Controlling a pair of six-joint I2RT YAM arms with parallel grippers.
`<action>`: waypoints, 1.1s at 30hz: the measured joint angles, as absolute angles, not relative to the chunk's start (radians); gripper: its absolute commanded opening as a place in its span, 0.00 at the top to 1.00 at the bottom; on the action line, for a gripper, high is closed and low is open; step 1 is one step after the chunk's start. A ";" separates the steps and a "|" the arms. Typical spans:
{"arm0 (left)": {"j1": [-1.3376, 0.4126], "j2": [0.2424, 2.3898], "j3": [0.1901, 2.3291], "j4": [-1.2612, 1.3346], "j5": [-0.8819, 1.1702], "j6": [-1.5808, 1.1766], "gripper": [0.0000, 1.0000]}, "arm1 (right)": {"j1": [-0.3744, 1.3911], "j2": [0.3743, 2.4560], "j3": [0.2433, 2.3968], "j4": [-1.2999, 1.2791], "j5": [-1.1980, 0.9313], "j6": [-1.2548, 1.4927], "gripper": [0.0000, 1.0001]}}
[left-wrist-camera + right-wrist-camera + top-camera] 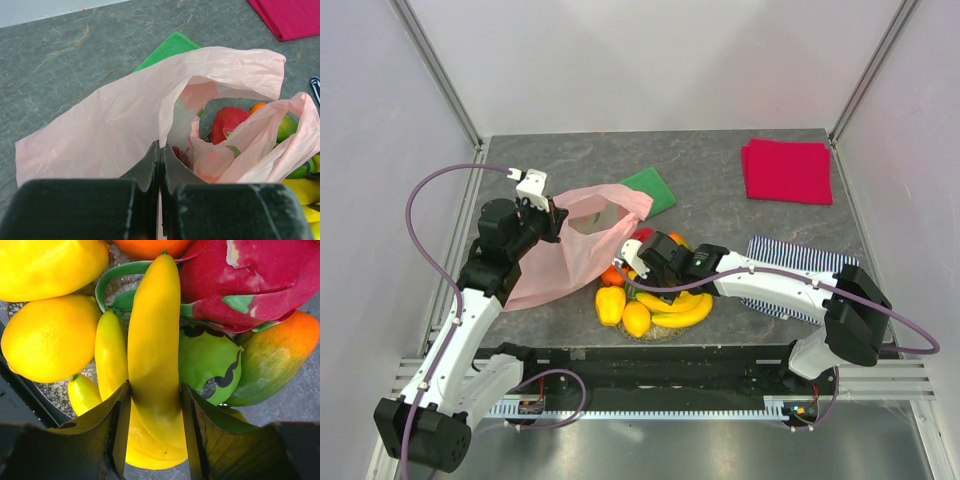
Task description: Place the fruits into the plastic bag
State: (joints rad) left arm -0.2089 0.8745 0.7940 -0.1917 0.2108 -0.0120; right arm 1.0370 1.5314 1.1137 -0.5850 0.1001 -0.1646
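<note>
The pale pink plastic bag (pixel 560 250) lies at the left with its mouth held up and open toward the fruits. My left gripper (pixel 552 212) is shut on the bag's rim (pixel 125 115), its jaws pressed together on the film. A small dark red fruit (pixel 177 152) shows inside the bag. The fruits sit piled on the speckled plate (pixel 50 390). My right gripper (pixel 638 262) is down over the pile. Its fingers (pixel 120 425) press both sides of one yellow banana (pixel 155 340) of the bunch (pixel 685 308). Around it lie a lemon (pixel 50 337), a red dragon fruit (pixel 250 280), a green fruit (pixel 207 360) and a mango (pixel 272 357).
A flat green cloth (pixel 652 188) lies just behind the bag's mouth. A red folded cloth (pixel 787 170) sits at the back right. A blue striped cloth (pixel 790 260) lies under my right forearm. Two yellow fruits (pixel 610 303) sit at the plate's near left side.
</note>
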 measured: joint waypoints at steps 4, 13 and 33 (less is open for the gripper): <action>-0.209 0.875 0.794 -0.192 0.211 -0.012 0.98 | 1.037 1.533 1.114 -0.587 0.107 -0.173 0.62; -0.209 0.875 0.794 -0.192 0.211 -0.011 0.98 | 1.037 1.490 1.143 -0.621 0.101 -0.188 0.68; -0.209 0.875 0.794 -0.193 0.210 -0.011 0.98 | 0.911 1.245 1.317 -0.705 -0.177 -0.144 0.80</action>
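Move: The banana on top of the pile already lies between the right hand's pads, its middle some 2 cm to the left and about 1 cm below the hand point. The small watermelon sits about 4 cm ahead and 1 cm left, the red dragon fruit 8 cm ahead and 6 cm left, and the lemon 6 cm back and 6 cm left, all roughly 3 cm lower. From the left hand, the banana is about 10 cm back, 17 cm right and 16 cm down. The right pads keep their pinch across the banana, right of its middle, the grip effort rising while the gap barely changes. After a brief hold the hand lifts it nearly straight up, away from the fruit pile, by about 16 cm and ever faster. The wrist rolls some 25 degrees, left side rising, so the fingers swing to point more to the left. ##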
